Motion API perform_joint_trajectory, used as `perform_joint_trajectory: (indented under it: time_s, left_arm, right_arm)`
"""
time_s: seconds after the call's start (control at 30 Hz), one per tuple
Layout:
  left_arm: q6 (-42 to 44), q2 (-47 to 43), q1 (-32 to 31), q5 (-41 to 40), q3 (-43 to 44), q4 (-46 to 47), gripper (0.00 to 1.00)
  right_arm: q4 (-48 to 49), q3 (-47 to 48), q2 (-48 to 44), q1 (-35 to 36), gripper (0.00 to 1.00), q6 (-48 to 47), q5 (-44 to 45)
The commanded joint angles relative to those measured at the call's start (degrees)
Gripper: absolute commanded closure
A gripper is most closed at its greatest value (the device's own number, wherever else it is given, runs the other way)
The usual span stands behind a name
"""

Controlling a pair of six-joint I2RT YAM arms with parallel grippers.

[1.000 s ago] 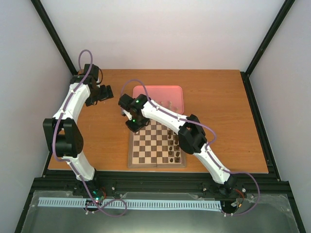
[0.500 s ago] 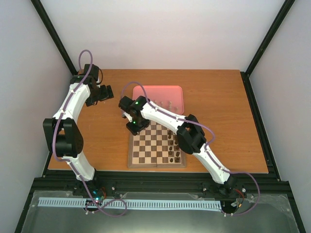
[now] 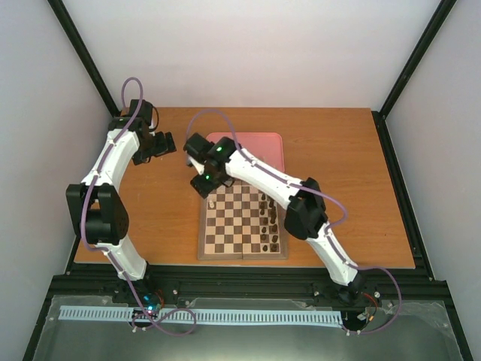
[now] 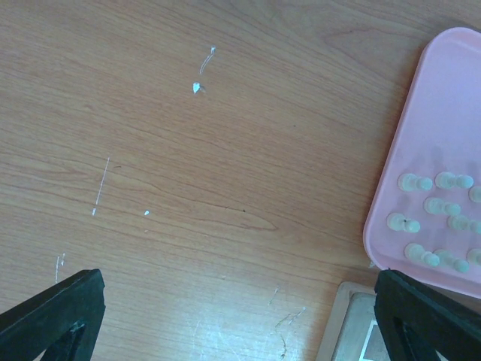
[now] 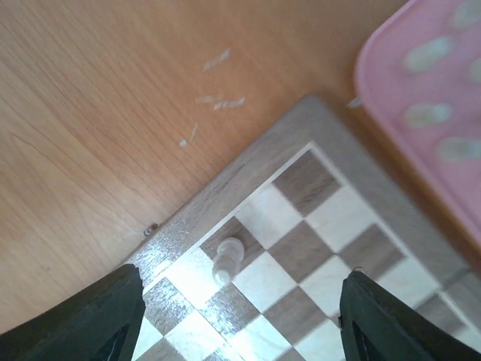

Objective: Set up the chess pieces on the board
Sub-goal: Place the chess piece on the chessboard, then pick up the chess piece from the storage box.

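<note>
The board (image 3: pixel 242 226) lies at the table's middle, with dark pieces (image 3: pixel 270 224) along its right side. One cream chess piece (image 5: pixel 228 258) stands alone on a dark square by the board's far-left edge (image 3: pixel 213 201). My right gripper (image 5: pixel 240 301) hovers above it, open, its fingers (image 5: pixel 113 316) wide on either side and not touching it. More cream chess pieces (image 4: pixel 432 218) lie in the pink tray (image 4: pixel 421 128). My left gripper (image 4: pixel 240 316) hangs open over bare table left of the tray, holding nothing.
The pink tray (image 3: pixel 259 147) sits just beyond the board's far edge, partly hidden by the right arm. The board's corner (image 4: pixel 349 331) shows in the left wrist view. The left gripper (image 3: pixel 160 143) hovers over the table's far left.
My right gripper has opened and let go of the cream piece, which now stands on the board. The gripper has lifted and drawn back toward the tray. The left arm has not moved.
</note>
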Motion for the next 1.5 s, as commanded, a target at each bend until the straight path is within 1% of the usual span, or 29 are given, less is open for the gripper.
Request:
perform_joint_trajectory:
  time_s: [0.0, 0.2, 0.33, 0.43, 0.7, 0.83, 0.97, 1.2, 1.47]
  left_arm:
    - [0.9, -2.2, 0.0, 1.0, 0.3, 0.7, 0.0]
    - [0.7, -1.5, 0.0, 2.0, 1.0, 0.8, 0.0]
    - [0.8, -0.9, 0.0, 2.2, 1.8, 0.6, 0.0]
    - [0.6, -0.6, 0.0, 2.6, 1.7, 0.6, 0.0]
    - [0.7, -0.3, 0.1, 2.4, 1.0, 0.6, 0.0]
    - [0.7, -0.2, 0.0, 2.5, 0.6, 0.5, 0.0]
    - [0.9, -0.1, 0.1, 1.8, 0.8, 0.4, 0.0]
    - [0.5, 0.8, 0.1, 2.5, 0.4, 0.9, 0.0]
    - [0.6, 1.2, 0.1, 2.4, 1.0, 0.8, 0.0]
  right_arm:
    - [-0.4, 2.8, -7.3, -4.1, 0.29, 1.7, 2.9]
    - [0.5, -1.3, -9.7, -13.6, 0.37, 4.4, 6.6]
    - [-0.1, -1.6, -8.4, -20.3, 0.42, 5.4, 8.4]
    - [0.3, -2.1, -7.1, -23.7, 0.44, 4.9, 7.7]
    - [2.1, -3.3, -3.3, -25.5, 0.45, 3.2, 7.5]
    - [2.0, -3.3, -1.5, -26.2, 0.52, 3.8, 5.3]
    - [1.7, -4.6, -1.9, -26.3, 0.56, 3.7, 2.6]
    - [2.1, -10.3, -3.0, -26.2, 0.58, 2.7, -0.2]
    - [3.0, -11.8, -2.3, -26.2, 0.58, 2.8, -1.1]
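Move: The white piece that the right hand goes for stands by the near edge of the pink tray, second from the right, about 12 cm ahead, 19 cm to the right and 8 cm below it. A second piece is 4 cm right of that piece, another some 4 cm beyond it, and a taller one 6 cm to its left. The piece just set on the board is 2 cm back, 1 cm right and 7 cm below. From the left hand, the aimed-at piece lies roughly level ahead, 36 cm right, 12 cm below. With nothing in its fingers, the right hand heads from the chessboard's far left corner to the tray's near edge: it rises about 8 cm while swinging right and forward, turning some 30 degrees clockwise, then sinks about 13 cm over the pieces, easing back 3 cm towards the near-edge piece. The fingers narrow part of the way on the approach but stay apart. ##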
